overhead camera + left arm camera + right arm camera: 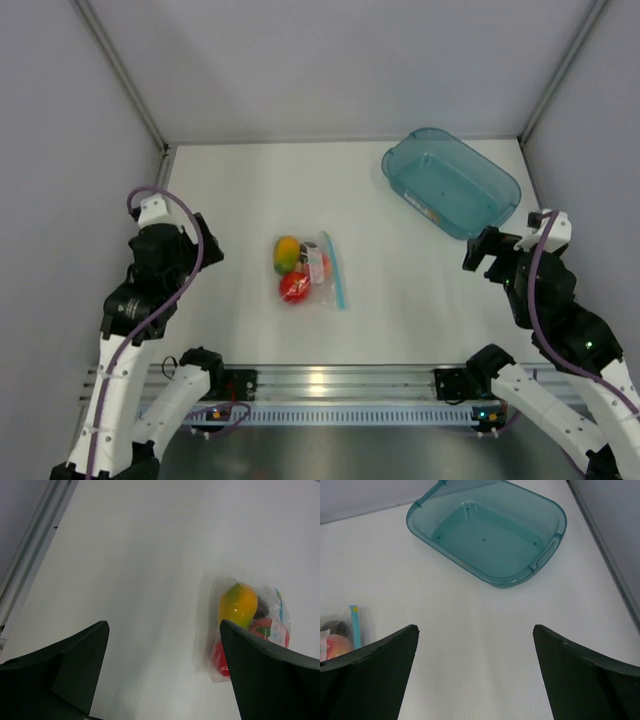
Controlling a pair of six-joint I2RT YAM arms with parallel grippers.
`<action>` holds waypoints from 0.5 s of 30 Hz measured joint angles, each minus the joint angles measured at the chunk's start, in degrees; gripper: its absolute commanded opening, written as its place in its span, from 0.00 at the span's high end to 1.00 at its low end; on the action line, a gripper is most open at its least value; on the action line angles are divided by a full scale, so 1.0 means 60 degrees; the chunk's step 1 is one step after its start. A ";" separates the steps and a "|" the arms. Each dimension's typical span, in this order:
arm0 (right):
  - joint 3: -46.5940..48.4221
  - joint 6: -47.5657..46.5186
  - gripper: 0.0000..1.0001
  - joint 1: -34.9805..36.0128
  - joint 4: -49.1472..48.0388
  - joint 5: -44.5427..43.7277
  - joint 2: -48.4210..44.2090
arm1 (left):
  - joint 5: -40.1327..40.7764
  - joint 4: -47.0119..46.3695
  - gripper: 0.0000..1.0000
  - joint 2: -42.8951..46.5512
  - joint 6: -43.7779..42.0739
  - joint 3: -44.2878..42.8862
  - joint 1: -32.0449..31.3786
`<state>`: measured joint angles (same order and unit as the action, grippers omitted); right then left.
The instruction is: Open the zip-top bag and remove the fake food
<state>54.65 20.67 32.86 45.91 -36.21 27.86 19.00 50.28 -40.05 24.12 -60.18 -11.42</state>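
The zip-top bag (308, 270) lies flat in the middle of the white table, its teal zip strip (336, 270) along its right edge. Inside it are the fake food pieces: a yellow-orange mango (287, 253), a red ball (294, 288), a pinkish peach (318, 265) and a small dark piece. The bag also shows in the left wrist view (250, 630) and at the left edge of the right wrist view (340, 637). My left gripper (205, 240) is open and empty, left of the bag. My right gripper (478, 250) is open and empty, right of it.
A teal translucent tub (450, 182) stands empty at the back right, also in the right wrist view (490, 535). Grey walls close the table at the back and both sides. A metal rail (330, 382) runs along the near edge.
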 measured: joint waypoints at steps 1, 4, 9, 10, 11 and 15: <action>-0.0047 0.0000 0.01 0.0000 -0.0047 0.0007 -0.0011 | -0.0015 0.0004 0.02 -0.0040 0.0000 -0.0004 0.0000; -0.0182 -0.0004 0.00 0.0000 -0.0073 0.0033 -0.0015 | -0.0066 0.0007 0.01 -0.0262 0.0004 -0.0018 0.0000; -0.0244 0.0011 0.01 0.0000 -0.0095 0.0193 0.0127 | -0.0259 0.0051 0.01 -0.1264 0.0044 -0.0350 0.0000; -0.0291 0.0033 0.01 0.0000 -0.0146 0.0259 0.0186 | -0.0299 0.0055 0.01 -0.1548 0.0084 -0.0423 0.0000; -0.0342 0.0073 0.01 0.0000 -0.0157 0.0317 0.0240 | -0.0350 0.0047 0.01 -0.1825 0.0131 -0.0470 -0.0004; -0.0601 0.0178 0.00 0.0004 -0.0226 0.0554 0.0444 | -0.0164 0.0062 0.01 -0.2838 0.0346 -0.0506 -0.0328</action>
<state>51.05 21.74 32.88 44.56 -32.88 30.52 18.02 50.65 -57.08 26.20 -63.22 -13.39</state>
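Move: The zip-top bag of fake food lies some 19 cm to the left hand's right, about 5 cm ahead and 24 cm below; inside it the mango is roughly 14 cm right and 9 cm ahead of that hand, the red tomato 16 cm right and 1 cm ahead. From the right hand the bag is about 35 cm left, 7 cm ahead and 26 cm below, and the teal bin's middle about 28 cm straight ahead, 25 cm below. The food bag is being closed in on from both sides, still untouched: the open left hand speeds up down and forward, some 6 cm in all, drifting right towards the bag's mango side while its fingers tip about 15 degrees further down. The right hand, also wide open, sinks about 3 cm and eases left towards the zip side, with slight forward travel. ##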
